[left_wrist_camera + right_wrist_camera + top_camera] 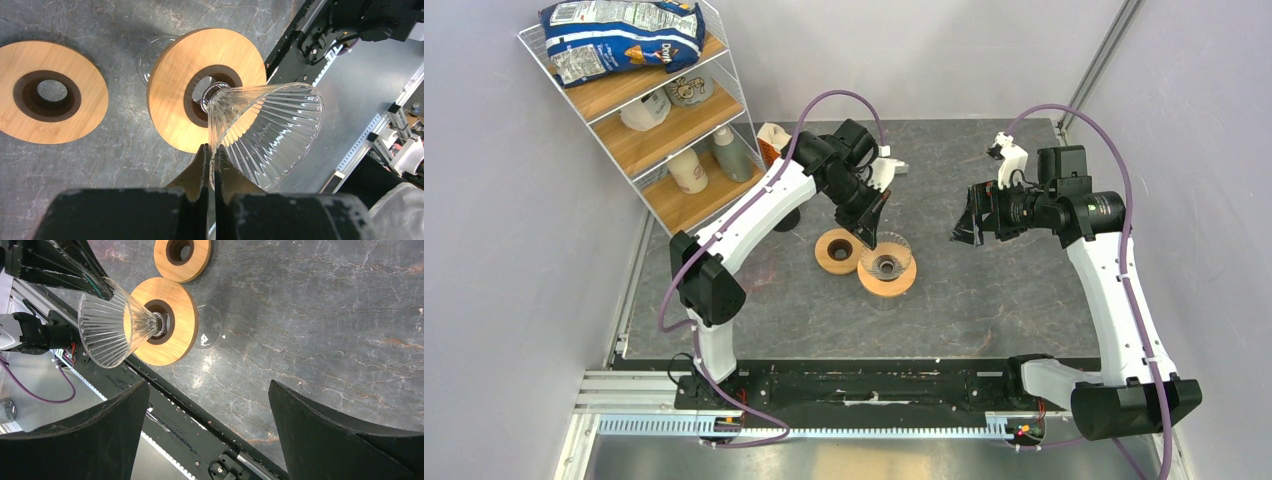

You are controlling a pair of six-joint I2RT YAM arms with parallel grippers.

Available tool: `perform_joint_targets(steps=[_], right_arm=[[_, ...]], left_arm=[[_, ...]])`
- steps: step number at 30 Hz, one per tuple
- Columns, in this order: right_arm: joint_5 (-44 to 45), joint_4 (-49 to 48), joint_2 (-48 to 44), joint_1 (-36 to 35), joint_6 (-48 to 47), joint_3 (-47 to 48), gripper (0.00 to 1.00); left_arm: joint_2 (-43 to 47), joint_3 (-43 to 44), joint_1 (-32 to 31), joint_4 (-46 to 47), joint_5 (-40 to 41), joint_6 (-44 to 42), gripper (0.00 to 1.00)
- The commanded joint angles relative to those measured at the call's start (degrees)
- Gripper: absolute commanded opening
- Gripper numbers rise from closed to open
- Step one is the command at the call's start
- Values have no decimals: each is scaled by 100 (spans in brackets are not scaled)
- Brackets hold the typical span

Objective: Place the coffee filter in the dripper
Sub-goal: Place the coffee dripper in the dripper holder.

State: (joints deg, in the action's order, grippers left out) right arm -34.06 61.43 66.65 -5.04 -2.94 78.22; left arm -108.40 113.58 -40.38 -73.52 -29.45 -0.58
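The coffee filter is a ribbed clear glass cone (270, 130) whose narrow end sits in the hole of the dripper's round wooden collar (170, 90) near the middle of the table. My left gripper (212, 147) is shut on the cone's rim, one finger inside and one outside. It reaches down from the back (869, 235). In the right wrist view the dripper (107, 325) stands at the upper left, far from my right gripper (208, 385), which hangs open and empty above the table's right half (964, 225). The coffee filter is in my left gripper.
A bare wooden ring (822, 255) lies just left of the dripper (92, 100) (197, 265). A clear glass edge (145, 57) shows under the collar. An orange-and-white packet (772, 140) stands behind the left arm, by a wire shelf (649, 120) with bottles and a chip bag.
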Motion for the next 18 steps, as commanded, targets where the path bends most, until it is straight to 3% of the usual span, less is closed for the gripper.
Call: perform_joint_targets(steps=[1, 5, 12, 14, 18], right_arm=[[-55, -68, -113, 16, 22, 1, 97], [-21, -71, -109, 12, 13, -8, 97], [-56, -52, -99, 15, -11, -42, 97], [-70, -53, -100, 10, -14, -48, 97], [-111, -47, -83, 12, -22, -52, 97]], left_arm=[[-34, 9, -31, 144, 81, 175, 2], [-91, 6, -36, 142, 93, 182, 2], [-172, -20, -32, 142, 63, 198, 13], [-172, -21, -31, 145, 57, 206, 20], [-82, 42, 19, 98, -118, 155, 46]])
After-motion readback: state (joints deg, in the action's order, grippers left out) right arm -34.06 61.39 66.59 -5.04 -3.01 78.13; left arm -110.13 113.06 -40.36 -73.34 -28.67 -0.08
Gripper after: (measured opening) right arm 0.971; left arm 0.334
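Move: The left gripper still pinches the rim of the glass dripper, which hangs with its tip at the mouth of the dripper holder's hole. That wooden holder, on top of the glass pot, lies about 4 cm to this hand's right, 2 cm back and 8 cm below. The second wooden ring lies on the table some 7 cm ahead, 5 cm left and 19 cm below. From the right hand the holder is about 15 cm left, 2 cm back and 13 cm lower. Lower the left gripper gently, about 1.5 cm nearly straight down, holding its tilt, so that the pinched dripper's narrow end sinks into the hole of the holder. Partway down, begin opening the fingers, reaching about a third of full opening, and let go of the rim with one finger on each side of it. ##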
